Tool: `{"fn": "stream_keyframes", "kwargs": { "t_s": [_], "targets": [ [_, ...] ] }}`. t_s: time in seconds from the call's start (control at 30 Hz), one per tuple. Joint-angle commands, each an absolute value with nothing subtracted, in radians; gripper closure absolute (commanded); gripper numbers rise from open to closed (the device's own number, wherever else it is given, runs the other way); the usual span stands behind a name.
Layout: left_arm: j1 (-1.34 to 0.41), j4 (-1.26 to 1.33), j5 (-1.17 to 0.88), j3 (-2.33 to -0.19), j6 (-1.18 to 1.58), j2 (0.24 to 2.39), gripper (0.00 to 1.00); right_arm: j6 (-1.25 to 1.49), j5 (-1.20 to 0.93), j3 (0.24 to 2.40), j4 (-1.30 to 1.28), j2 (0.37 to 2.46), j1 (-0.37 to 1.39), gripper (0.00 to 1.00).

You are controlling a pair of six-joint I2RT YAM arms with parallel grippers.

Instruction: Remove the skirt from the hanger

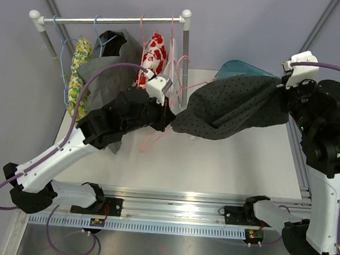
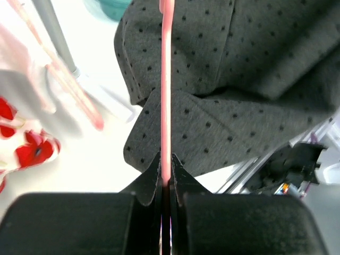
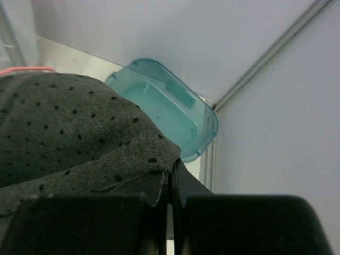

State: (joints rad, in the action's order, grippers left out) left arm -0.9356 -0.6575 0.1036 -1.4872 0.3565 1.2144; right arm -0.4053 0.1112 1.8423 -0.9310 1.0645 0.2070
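A dark grey skirt (image 1: 235, 106) with black dots hangs stretched in the air between my two grippers, above the table. My left gripper (image 1: 169, 119) is shut on a pink hanger (image 2: 166, 95), whose thin bar runs straight up from between the jaws in the left wrist view, in front of the skirt (image 2: 239, 79). More of the pink hanger (image 1: 157, 137) trails below the skirt's left end. My right gripper (image 1: 281, 88) is shut on the skirt's right edge (image 3: 154, 159); the cloth folds over its left finger. A bit of pink hanger (image 3: 26, 69) shows behind the skirt.
A clothes rack (image 1: 116, 21) at the back left carries blue and pink hangers with a yellow-patterned garment (image 1: 77, 77), a grey one (image 1: 107, 62) and a red-and-white one (image 1: 153, 55). A teal plastic bin (image 3: 170, 109) lies at the back right corner, near the wall.
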Motion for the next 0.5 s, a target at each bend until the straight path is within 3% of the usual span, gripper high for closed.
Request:
{"fn": "stream_keyframes", "kwargs": {
  "t_s": [0.0, 0.2, 0.33, 0.47],
  "targets": [
    [-0.936, -0.693, 0.121, -1.578, 0.29, 1.132, 1.0, -0.465, 0.228, 1.791, -0.784, 1.04, 0.17, 1.0],
    [-0.936, -0.775, 0.135, -1.657, 0.273, 1.042, 1.0, -0.518, 0.233, 1.532, -0.68, 1.023, 0.065, 1.0],
    [-0.936, -0.795, 0.126, -1.701, 0.276, 1.005, 1.0, -0.491, 0.086, 1.404, -0.667, 1.031, -0.069, 1.0],
    [-0.936, -0.828, 0.176, -1.73, 0.252, 0.997, 1.0, -0.48, -0.052, 1.312, -0.684, 1.032, -0.087, 1.0]
  ]
}}
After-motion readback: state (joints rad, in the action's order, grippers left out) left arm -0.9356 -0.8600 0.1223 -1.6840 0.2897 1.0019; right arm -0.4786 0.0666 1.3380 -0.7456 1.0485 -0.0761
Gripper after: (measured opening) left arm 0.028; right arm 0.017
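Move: The left hand still grips the pink hanger, and the grey dotted skirt stretches away from it towards the right gripper, its middle about 17 cm to the right, 3 cm ahead and a little higher. The red floral garment hangs about 18 cm ahead and 9 cm left of the left hand. The right hand already pinches the skirt's far end, so the skirt's middle lies some 17 cm to its left, 3 cm back and 8 cm lower, while the teal basket sits roughly 30 cm ahead, about straight in line and 43 cm below. The two hands part to draw hanger and skirt away from each other: the left keeps its shut grip on the hanger and lifts it about 10 cm while carrying it some 8 cm left and 5 cm back, away from the skirt's middle, its fingertips tilting up about 10 degrees. Meanwhile the right keeps the skirt pinched and sinks some 15 cm, also going right and somewhat forward as its fingers tip down and swing clockwise, dragging its end of the cloth down and towards the basket. ##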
